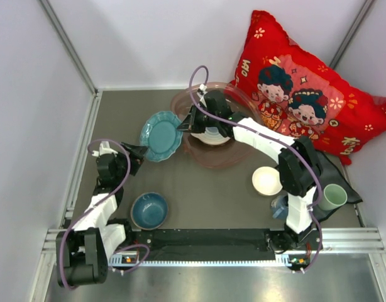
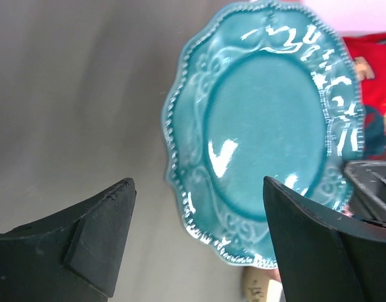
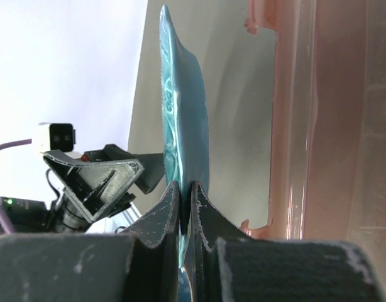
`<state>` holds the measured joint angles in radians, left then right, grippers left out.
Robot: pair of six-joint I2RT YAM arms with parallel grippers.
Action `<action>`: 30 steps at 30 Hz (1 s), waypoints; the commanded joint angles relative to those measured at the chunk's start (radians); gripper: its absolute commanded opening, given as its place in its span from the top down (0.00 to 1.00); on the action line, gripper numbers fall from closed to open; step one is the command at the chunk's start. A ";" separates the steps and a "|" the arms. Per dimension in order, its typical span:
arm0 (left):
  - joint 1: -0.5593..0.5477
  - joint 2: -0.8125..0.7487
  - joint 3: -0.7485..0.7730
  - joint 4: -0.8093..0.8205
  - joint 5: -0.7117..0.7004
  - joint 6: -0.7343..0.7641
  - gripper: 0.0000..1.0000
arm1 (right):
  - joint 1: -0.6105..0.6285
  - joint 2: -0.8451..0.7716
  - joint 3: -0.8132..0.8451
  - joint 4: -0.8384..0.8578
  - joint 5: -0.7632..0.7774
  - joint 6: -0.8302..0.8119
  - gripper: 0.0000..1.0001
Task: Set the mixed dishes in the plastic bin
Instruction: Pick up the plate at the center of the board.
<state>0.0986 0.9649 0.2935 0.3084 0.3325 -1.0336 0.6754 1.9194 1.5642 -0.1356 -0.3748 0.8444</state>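
Note:
My right gripper (image 1: 184, 126) (image 3: 185, 186) is shut on the near rim of the teal scalloped plate (image 1: 160, 136) (image 3: 180, 113), which it holds just left of the plastic bin (image 1: 205, 162) (image 3: 293, 126). To the plate's left, my left gripper (image 1: 140, 151) (image 2: 198, 182) stands open, with the plate (image 2: 262, 126) in front of its fingers and untouched. A white dish (image 1: 212, 136) lies in the bin, partly hidden by the right arm. On the table sit a blue bowl (image 1: 149, 209), a cream-white bowl (image 1: 267, 180), a small blue mug (image 1: 280, 206) and a pale green cup (image 1: 332, 196).
A red cartoon-print pillow (image 1: 300, 82) leans in the back right corner, right behind the bin. A dark grey cloth (image 1: 336, 168) lies under the cup at the right edge. White walls close in the table on three sides.

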 commanded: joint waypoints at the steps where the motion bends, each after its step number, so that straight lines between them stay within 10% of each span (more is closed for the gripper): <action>1: 0.010 0.049 -0.050 0.276 0.045 -0.098 0.15 | -0.010 -0.131 0.014 0.203 -0.085 0.054 1.00; 21: 0.009 0.293 -0.074 0.719 0.092 -0.281 0.43 | -0.016 -0.148 -0.058 0.321 -0.153 0.154 1.00; 30: 0.009 0.367 -0.080 0.827 0.138 -0.321 1.00 | -0.017 -0.138 -0.064 0.333 -0.159 0.163 1.00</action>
<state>0.1143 1.3052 0.2115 1.0344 0.4221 -1.3750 0.6544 1.8797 1.4525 -0.0010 -0.4713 0.9741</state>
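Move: The blue plate, hanging in the air by the edge the right hand already pinches, has its middle about 7 cm ahead of the open left hand, 7 cm to its right and some 4 cm above. From the right hand that middle lies roughly 7 cm left, 3 cm back and 4 cm lower. Counted from the left hand, the plastic bin's middle is about 28 cm right and 11 cm ahead; the blue bowl sits 20 cm back and 3 cm right. Both are some 11–12 cm lower. The plate's free left rim is taken between the left fingers: that hand eases forward about 3 cm, then also climbs about as much, rolling its left side down and tipping up by some 20 degrees in all while its wide-open fingers shut on the rim. The right hand keeps its pinch on the opposite side, drawing back about a centimetre with a slight roll. ##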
